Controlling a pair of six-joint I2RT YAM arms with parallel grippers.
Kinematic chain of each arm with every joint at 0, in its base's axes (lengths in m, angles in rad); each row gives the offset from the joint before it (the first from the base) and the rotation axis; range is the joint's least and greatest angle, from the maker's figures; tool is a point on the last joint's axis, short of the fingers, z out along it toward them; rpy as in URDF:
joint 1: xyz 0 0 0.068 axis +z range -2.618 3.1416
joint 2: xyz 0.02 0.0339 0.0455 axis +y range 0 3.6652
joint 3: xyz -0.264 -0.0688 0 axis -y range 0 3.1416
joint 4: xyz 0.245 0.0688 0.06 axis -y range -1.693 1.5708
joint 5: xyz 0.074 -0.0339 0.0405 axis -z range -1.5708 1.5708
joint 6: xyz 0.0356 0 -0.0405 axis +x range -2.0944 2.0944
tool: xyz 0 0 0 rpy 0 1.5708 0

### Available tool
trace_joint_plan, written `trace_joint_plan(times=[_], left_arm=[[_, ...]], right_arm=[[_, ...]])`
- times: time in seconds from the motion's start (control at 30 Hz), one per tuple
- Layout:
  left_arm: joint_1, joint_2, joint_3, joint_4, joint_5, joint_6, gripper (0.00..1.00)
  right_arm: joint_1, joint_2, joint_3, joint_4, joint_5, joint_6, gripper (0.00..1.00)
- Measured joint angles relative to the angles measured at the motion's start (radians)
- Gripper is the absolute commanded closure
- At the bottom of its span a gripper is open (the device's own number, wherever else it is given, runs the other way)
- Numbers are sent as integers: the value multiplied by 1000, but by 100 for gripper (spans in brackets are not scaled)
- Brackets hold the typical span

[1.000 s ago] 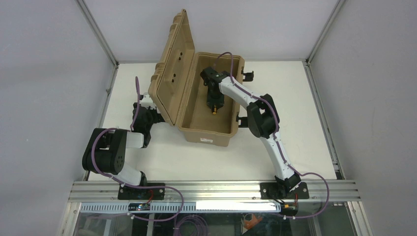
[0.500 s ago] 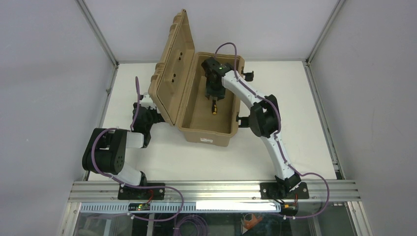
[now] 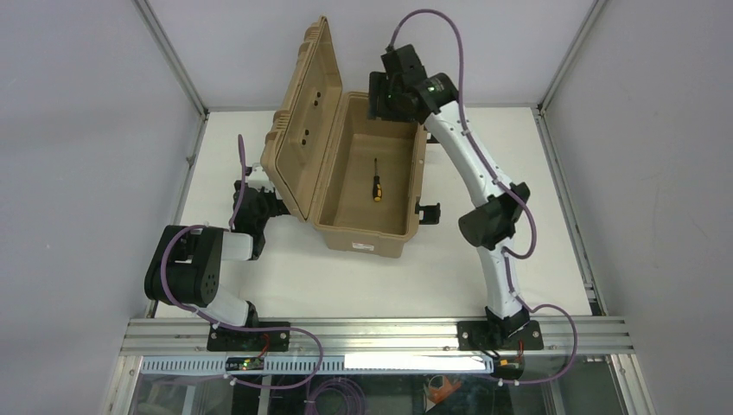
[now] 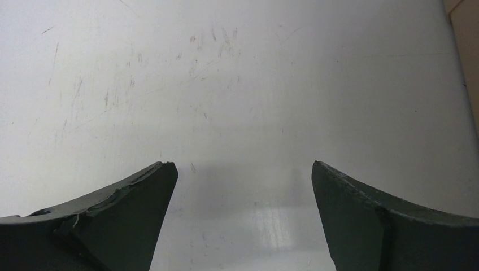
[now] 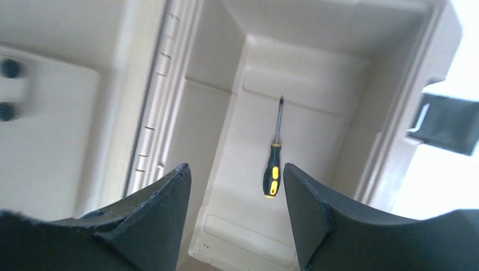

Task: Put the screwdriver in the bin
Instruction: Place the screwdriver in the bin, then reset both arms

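The screwdriver (image 3: 377, 183) (image 5: 272, 164), yellow and black with a thin dark shaft, lies loose on the floor of the tan bin (image 3: 333, 226) (image 5: 316, 68), whose ribbed lid (image 3: 309, 121) stands open to the left. My right gripper (image 3: 391, 97) (image 5: 236, 172) hangs high over the bin's far end, open and holding nothing, with the screwdriver seen far below between its fingers. Left of the bin, low over the bare white table (image 4: 237, 84), my left gripper (image 4: 242, 166) is open and holds nothing; the top view hides its fingers behind the lid.
Black latches (image 3: 429, 210) stick out from the bin's right wall, one showing in the right wrist view (image 5: 449, 121). The left arm (image 3: 194, 268) is folded at the table's left. A metal rail (image 3: 372, 333) runs along the near edge, and walls close in both sides.
My right gripper has opened, left the screwdriver on the bin's floor and risen up and back to the bin's far end. The left arm has not moved.
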State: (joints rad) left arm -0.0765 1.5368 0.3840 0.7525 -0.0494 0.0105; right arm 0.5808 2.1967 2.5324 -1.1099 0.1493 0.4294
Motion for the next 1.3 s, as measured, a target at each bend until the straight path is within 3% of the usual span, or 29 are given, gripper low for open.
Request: trace_joint_plan(times=[0.43,0.83,1.07,1.3], left_arm=[[0,0,0,0,0,0,1],[0,0,0,0,0,0,1],[0,0,0,0,0,0,1],[0,0,0,0,0,0,1]], right_arm=[[-165,-254,-33,116,43,-254,15],[-386,-610,-673,299,82,-331,1],[-441,-779,-999,396,70,-324,1],[-465,-848,-1213,478,41,-294,1]])
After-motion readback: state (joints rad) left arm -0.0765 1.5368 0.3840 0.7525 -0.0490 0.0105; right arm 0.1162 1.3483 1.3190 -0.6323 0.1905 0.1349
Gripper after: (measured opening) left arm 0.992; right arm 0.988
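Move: The right hand is empty and clear above the bin. The screwdriver lies on the bin floor about 4 cm back, 1 cm left and 22 cm below it. The bin's middle is some 6 cm back, 1 cm left and 18 cm below; its far latch is level ahead, 12 cm right and 12 cm below; the raised lid is about 4 cm back, 15 cm left and 4 cm below. From the left hand, the screwdriver lies roughly 27 cm right, 3 cm ahead and 2 cm below. Heading off to the right, over the bin's right rim towards the open table beside it, the empty right hand swings about 27 cm, first climbing some 13 cm, then sinking back to near its starting height while drawing back towards the base. It turns clockwise, the fingers tip up and then partly back down, and they spread from about two-thirds to fully open. ##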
